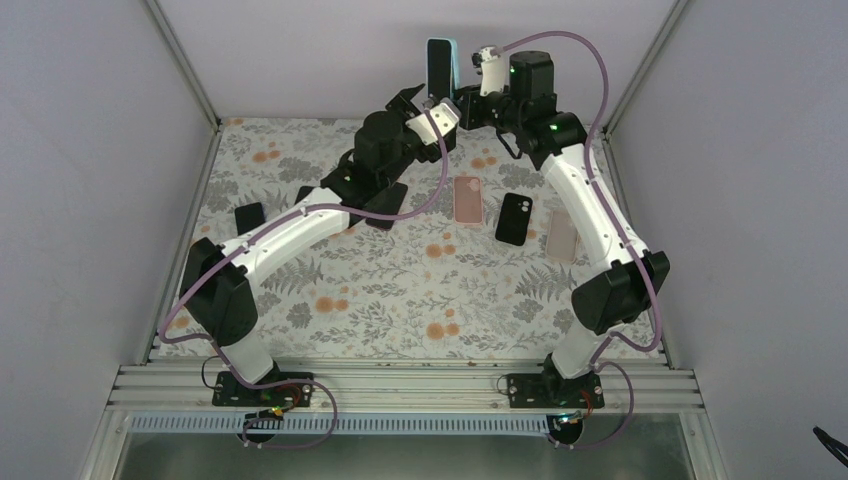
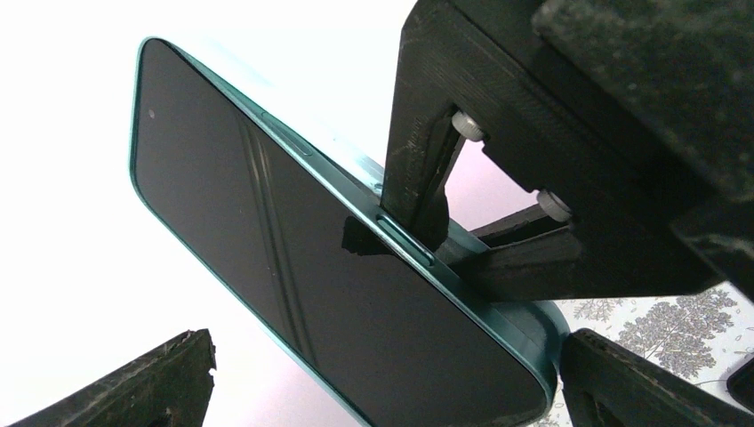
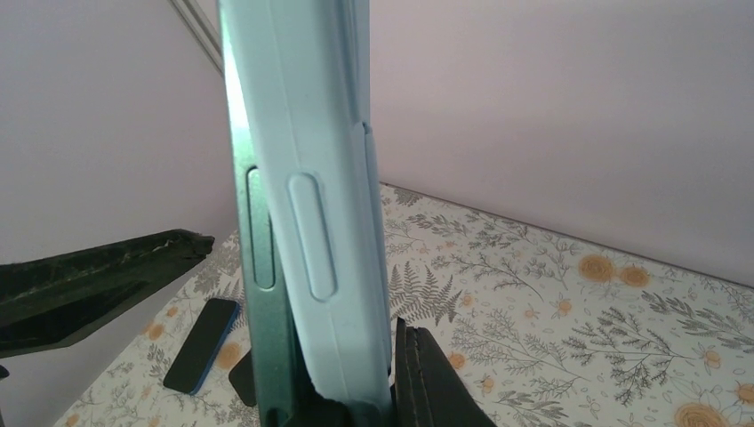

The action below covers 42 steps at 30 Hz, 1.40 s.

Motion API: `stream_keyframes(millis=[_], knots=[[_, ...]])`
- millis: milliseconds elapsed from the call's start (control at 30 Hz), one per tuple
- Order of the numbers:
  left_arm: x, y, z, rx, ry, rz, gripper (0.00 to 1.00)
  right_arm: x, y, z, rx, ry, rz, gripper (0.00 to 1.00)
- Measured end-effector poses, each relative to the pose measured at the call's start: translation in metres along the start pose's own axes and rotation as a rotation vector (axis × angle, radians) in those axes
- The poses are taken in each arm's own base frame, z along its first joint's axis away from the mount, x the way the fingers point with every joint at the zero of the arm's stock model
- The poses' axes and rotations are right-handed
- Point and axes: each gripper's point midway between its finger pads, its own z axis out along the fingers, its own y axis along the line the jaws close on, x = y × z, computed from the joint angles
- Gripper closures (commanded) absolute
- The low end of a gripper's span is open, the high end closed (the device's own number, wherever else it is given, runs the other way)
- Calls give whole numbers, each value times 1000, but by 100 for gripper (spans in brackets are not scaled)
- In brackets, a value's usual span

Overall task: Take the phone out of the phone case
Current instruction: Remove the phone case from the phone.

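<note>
The phone [image 1: 437, 62] stands upright in the air at the back of the table, dark screen [image 2: 293, 267] facing my left wrist camera. Its light blue phone case [image 3: 329, 222] has come away along one side, baring the phone's teal edge [image 3: 262, 294]. My right gripper [image 3: 347, 391] is shut on the lower end of phone and case, one finger [image 3: 436, 374] against the case's back. My left gripper [image 2: 387, 356] is open, its fingers [image 2: 133, 382] standing either side of the phone's lower corner; the left one is well clear of the phone.
On the flowered table lie a pink case [image 1: 467, 200], a black case [image 1: 514, 218] and a pale case [image 1: 563, 237] under the right arm. A dark, blue-edged phone [image 1: 249, 217] lies left, and another dark one [image 3: 200, 347] is below the grippers. Side walls [image 1: 120, 150] close in the table.
</note>
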Motion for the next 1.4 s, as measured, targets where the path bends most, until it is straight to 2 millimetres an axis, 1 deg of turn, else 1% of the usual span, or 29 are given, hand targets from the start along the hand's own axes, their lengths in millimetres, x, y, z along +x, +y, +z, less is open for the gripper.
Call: stream_keyframes(millis=[67, 167, 200, 267, 367, 433, 500, 533, 633, 733, 800, 900, 1000, 1033, 1100, 1200, 1300, 1400], knots=[[0, 2, 0, -21, -6, 3, 18, 0, 0, 0, -1, -2, -1, 97], [1, 2, -2, -65, -12, 20, 31, -3, 1, 1, -5, -13, -5, 97], [1, 2, -3, -88, -15, 33, 33, -3, 1, 1, -9, -17, -7, 97], [-1, 3, -6, -154, -27, 78, 34, -6, 4, 1, -25, -27, -7, 97], [-5, 7, -10, -297, -72, 181, 34, -7, 13, 1, -80, -29, -7, 97], [-5, 9, -9, -394, -98, 241, 35, -5, 17, 1, -110, -22, -5, 97], [-5, 10, -8, -486, -123, 293, 40, -4, 15, 2, -120, -24, -9, 97], [-4, 9, -8, -532, -136, 317, 44, -2, 14, 2, -124, -18, -10, 97], [5, 6, -7, -643, -146, 362, 50, 12, 11, 8, -130, 9, -28, 97], [12, 3, 1, -745, -130, 377, 56, 14, 7, 11, -124, -4, -52, 97], [12, 1, 4, -792, -128, 374, 61, 13, 4, 9, -123, -23, -79, 97], [6, -1, 3, -836, -146, 370, 72, 9, 8, 3, -133, -39, -121, 97], [-2, -2, 1, -844, -153, 379, 84, 4, 15, -6, -146, -56, -153, 97], [-4, -3, 1, -844, -158, 382, 86, 2, 17, -8, -150, -60, -162, 97], [-7, -3, 0, -845, -164, 379, 88, 0, 19, -11, -153, -65, -167, 97], [-8, -3, 0, -846, -168, 371, 97, -1, 19, -12, -153, -63, -164, 97], [-9, -2, -1, -845, -176, 357, 98, -1, 20, -14, -150, -60, -164, 97], [-8, -3, -5, -818, -185, 333, 98, 1, 21, -14, -142, -52, -162, 97]])
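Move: The phone, held upright in its pale blue case, has its middle about 7 cm above the left hand and 2 cm ahead; its lower end is level with the open fingers. From the right hand, which already grips the case, that middle is 3 cm left, 5 cm up and 1 cm ahead. Some 38 cm below the left hand lie the pink case, 12 cm right and 6 cm ahead, and a dark phone, 10 cm left and 5 cm ahead. The phone's lower end gets pinched by the left fingers, which close from nearly wide open while that hand stays within about 1 cm of its place, its wrist tipping up some 40 degrees and swinging counter-clockwise nearly as far. The right hand keeps its grip on the case, shifts slightly left, then eases back, about 2 cm in all, turning roughly 10 degrees counter-clockwise. ##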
